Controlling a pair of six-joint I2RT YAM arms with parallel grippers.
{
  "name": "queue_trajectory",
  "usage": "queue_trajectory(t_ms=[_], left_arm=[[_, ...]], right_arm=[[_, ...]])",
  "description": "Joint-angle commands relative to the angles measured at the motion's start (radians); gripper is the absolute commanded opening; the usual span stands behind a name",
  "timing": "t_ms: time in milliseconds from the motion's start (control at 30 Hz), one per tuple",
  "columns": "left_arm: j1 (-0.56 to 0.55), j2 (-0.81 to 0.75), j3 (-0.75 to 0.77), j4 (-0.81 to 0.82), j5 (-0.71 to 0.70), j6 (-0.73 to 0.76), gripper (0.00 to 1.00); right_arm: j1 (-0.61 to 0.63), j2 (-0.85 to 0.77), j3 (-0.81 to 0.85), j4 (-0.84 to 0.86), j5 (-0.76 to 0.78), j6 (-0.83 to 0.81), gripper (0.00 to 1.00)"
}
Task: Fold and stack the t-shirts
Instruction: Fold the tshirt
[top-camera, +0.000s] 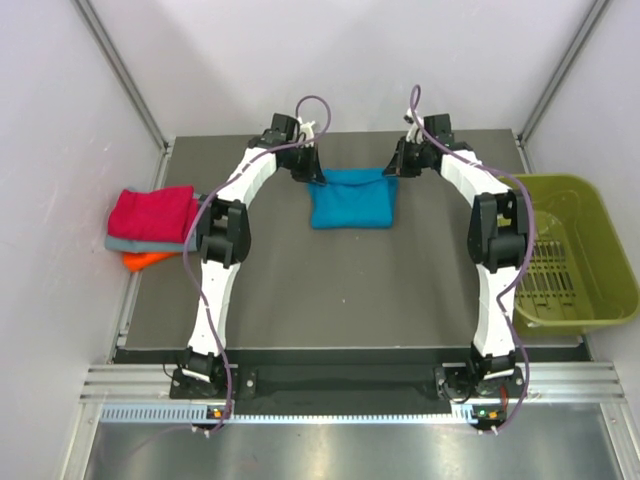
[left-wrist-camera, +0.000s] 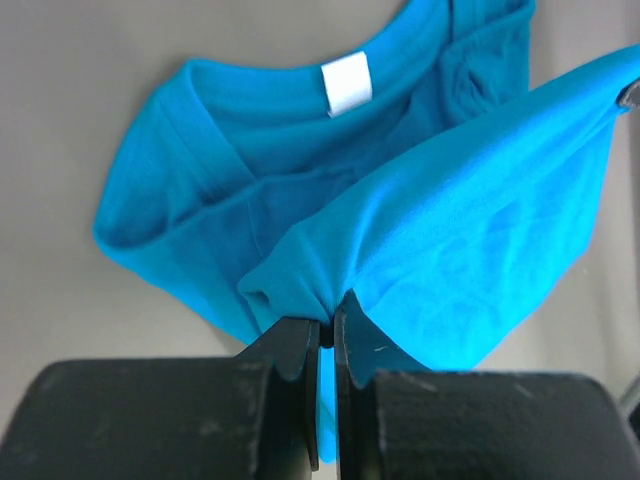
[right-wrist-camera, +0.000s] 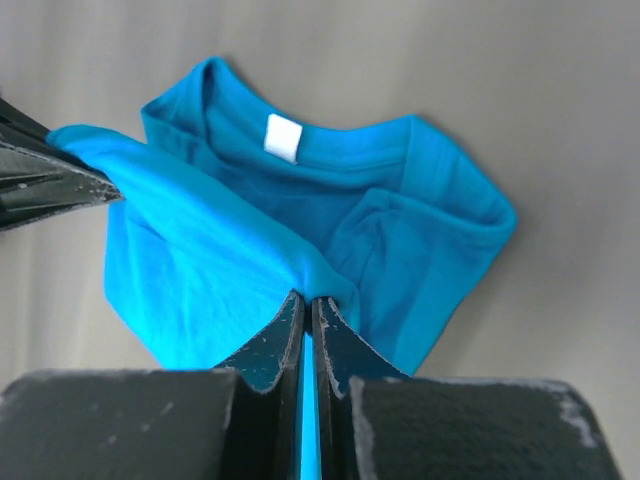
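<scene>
A teal-blue t-shirt (top-camera: 350, 198) lies partly folded at the back middle of the table, its white neck label (left-wrist-camera: 346, 85) (right-wrist-camera: 281, 138) facing up. My left gripper (top-camera: 306, 168) (left-wrist-camera: 327, 318) is shut on the shirt's far left corner. My right gripper (top-camera: 394, 164) (right-wrist-camera: 309, 300) is shut on the far right corner. Between them a flap of the cloth is lifted and stretched over the rest of the shirt (left-wrist-camera: 470, 230) (right-wrist-camera: 200, 260). A stack of folded t-shirts sits at the table's left edge: magenta-red (top-camera: 152, 212) on top, grey (top-camera: 130, 244) under it, orange (top-camera: 145, 260) at the bottom.
An olive-green plastic bin (top-camera: 572, 250) stands at the table's right edge beside the right arm. The dark table top (top-camera: 350, 290) stretches bare in front of the teal shirt. White walls and metal frame posts close in the back and sides.
</scene>
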Motion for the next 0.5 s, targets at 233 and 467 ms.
queue_trajectory(t_ms=[233,467], left_arm=[[0.016,0.007,0.09,0.11,-0.126,-0.025,0.45],[0.065,-0.188,0.004,0.087,-0.145,-0.05,0.63]], right_arm=[[0.0,0.06,0.118,0.043,0.137,-0.053,0.48],[-0.015,-0.082,0.095,0.037,0.155,-0.039,0.61]])
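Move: Each hand already grips a corner of the t-shirt's folded-over edge. The collar with its white tag, where that edge goes, is some 4 cm ahead and 9 cm right of the left hand, 4 cm below; from the right hand it is 4 cm ahead, 12 cm left and 6 cm below. The left shoulder corner lies 3 cm ahead and 3 cm left of the left hand, the right one 3 cm ahead and 3 cm right of the right hand. Both hands let go of the t-shirt's edge: they sink 2 to 3 cm towards the collar while easing forward, and the fingers spread to over half open. Then they lift clear, still drifting forward, about 3 cm in all, and part from each other, the left hand going some 3 cm left with a slight counter-clockwise turn, the right hand 2 cm right. ##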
